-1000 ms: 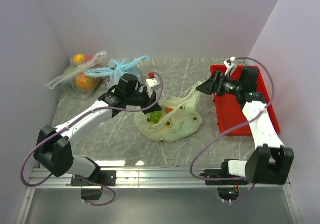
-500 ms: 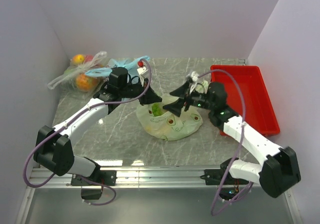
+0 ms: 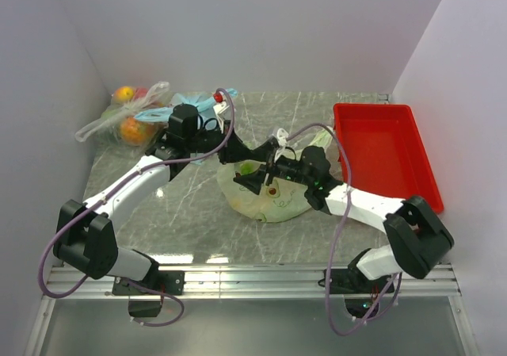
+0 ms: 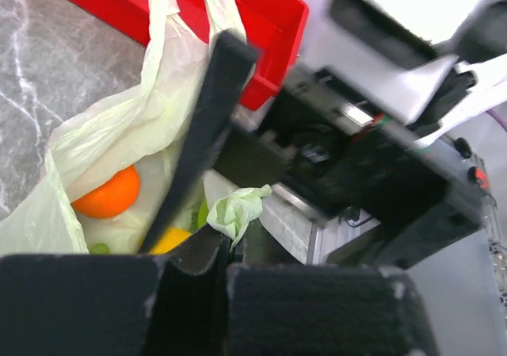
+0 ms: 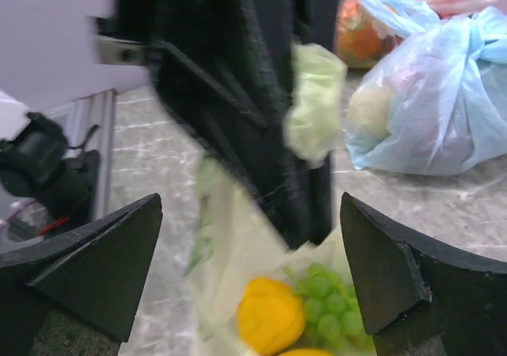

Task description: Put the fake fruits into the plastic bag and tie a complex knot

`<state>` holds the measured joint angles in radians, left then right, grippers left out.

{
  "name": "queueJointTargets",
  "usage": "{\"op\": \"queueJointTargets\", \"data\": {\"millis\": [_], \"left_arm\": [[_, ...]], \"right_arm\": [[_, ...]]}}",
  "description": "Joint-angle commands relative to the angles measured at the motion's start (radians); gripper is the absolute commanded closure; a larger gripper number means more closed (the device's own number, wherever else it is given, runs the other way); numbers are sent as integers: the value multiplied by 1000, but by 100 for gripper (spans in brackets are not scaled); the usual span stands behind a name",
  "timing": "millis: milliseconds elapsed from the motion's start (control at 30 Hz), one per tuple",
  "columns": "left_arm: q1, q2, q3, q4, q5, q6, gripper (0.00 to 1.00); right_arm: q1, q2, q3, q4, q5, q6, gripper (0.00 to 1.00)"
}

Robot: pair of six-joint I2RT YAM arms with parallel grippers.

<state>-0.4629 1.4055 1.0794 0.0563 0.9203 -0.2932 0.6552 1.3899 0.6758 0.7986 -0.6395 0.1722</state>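
Observation:
The pale green plastic bag lies mid-table with its mouth lifted. My left gripper is shut on a tuft of the bag's rim, and in the left wrist view the left gripper pinches it tight. Inside the bag are an orange ball, a yellow fruit and a green grape bunch. My right gripper hangs open at the bag's mouth. In the right wrist view the right gripper has its fingers spread either side of the left gripper's black fingers, holding nothing.
A red tray stands at the right. A tied light blue bag and a clear bag of wrapped fruit sit at the back left. The two arms are very close together over the bag.
My right arm swung left from the red tray to the bag's mouth, jaws open. The left gripper drew the bag's rim up a little, staying shut.

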Motion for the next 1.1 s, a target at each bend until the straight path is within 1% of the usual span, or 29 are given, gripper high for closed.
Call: {"op": "queueJointTargets", "data": {"millis": [0, 67, 167, 200, 267, 300, 333, 367, 400, 433, 467, 500, 533, 567, 633, 667, 700, 733, 767, 800, 867, 900, 933, 1000, 1033, 1067], "left_arm": [[12, -5, -4, 77, 63, -40, 99], [18, -13, 7, 80, 74, -44, 100], [23, -25, 23, 62, 89, -35, 99], [24, -28, 25, 59, 92, -35, 99], [29, -31, 33, 41, 95, -21, 99], [30, -36, 33, 39, 94, -18, 100], [35, -36, 31, 42, 95, -24, 100], [35, -37, 30, 51, 92, -27, 99], [38, -39, 30, 54, 88, -27, 100], [41, -39, 28, 57, 78, -32, 99], [44, -39, 28, 54, 74, -31, 99], [46, -36, 28, 45, 68, -26, 99], [50, -36, 27, 37, 65, -9, 100], [52, -34, 24, 31, 55, -3, 99], [53, -31, 17, 19, 45, 15, 100], [56, -28, 11, 22, 22, 16, 98], [59, -30, 10, 30, 11, 11, 83], [63, -31, 10, 31, -1, 9, 71], [67, -39, 10, 27, -44, 9, 60], [76, -46, 13, 20, -63, 12, 45], [119, -69, 10, -3, -99, 32, 35], [141, -100, 4, -9, -116, 37, 28], [186, -115, -16, -24, -109, 54, 26], [227, -157, -38, -62, -69, 97, 24], [243, -169, -58, -113, -67, 165, 24], [247, -190, -73, -187, -63, 201, 23]], "right_arm": [[9, 93, 65, 94, 52, -51, 0], [11, 133, 94, 74, 80, -68, 1], [6, 205, 117, 57, 93, -74, 6], [3, 236, 123, 53, 92, -63, 11], [-5, 262, 134, 42, 90, -10, 17], [-5, 279, 134, 37, 90, 10, 24], [-5, 287, 133, 36, 92, 32, 28], [-5, 299, 131, 36, 87, 76, 35], [-5, 304, 125, 40, 93, 101, 57], [-5, 307, 116, 44, 106, 165, 66], [-3, 316, 114, 44, 119, 196, 74], [0, 319, 117, 36, 126, 231, 90], [1, 322, 125, 30, 130, 268, 96], [6, 325, 131, 19, 139, 341, 100], [21, 334, 145, 11, 204, 418, 100], [24, 345, 151, 1, 219, 503, 100], [37, 351, 157, -10, 247, 548, 100], [41, 354, 159, -10, 247, 625, 100], [52, 357, 156, -4, 241, 647, 100], [58, 353, 153, -6, 241, 658, 100], [69, 342, 139, 1, 248, 667, 100], [69, 337, 133, 1, 253, 668, 100], [67, 334, 124, 4, 254, 659, 100], [69, 319, 117, -2, 256, 645, 100], [67, 314, 110, -1, 253, 642, 100], [67, 307, 104, 11, 242, 642, 100]]}}
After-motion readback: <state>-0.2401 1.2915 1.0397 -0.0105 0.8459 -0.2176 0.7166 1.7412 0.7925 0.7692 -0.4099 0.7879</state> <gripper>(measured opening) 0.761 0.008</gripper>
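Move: From the empty, open right hand, the fold of the plastic bag it will grip lies about 4 cm ahead, 2 cm to its left and 8 cm below. Some 16 cm below that same hand are the grapes, roughly 6 cm ahead, and the orange, about 5 cm ahead and 5 cm to its right. From the left hand, shut on the bag's tuft, that fold is about 2 cm ahead, 2 cm left and 11 cm lower; the blue bag stands some 16 cm ahead, 17 cm left and 20 cm below. While the left hand keeps its pinch on the tuft and drifts barely 2 cm, the right hand sinks about 8 cm and reaches some 4 cm forward under the left gripper, shuts its fingers on the plastic bag's film, then rolls about 45 degrees around its own pointing direction, top side going forward, easing slightly lower and farther left. The left fingers then open, let go of the tuft, and that hand swings away about 7 cm left and 4 cm forward towards the blue bag, turning some 15 degrees counter-clockwise. ##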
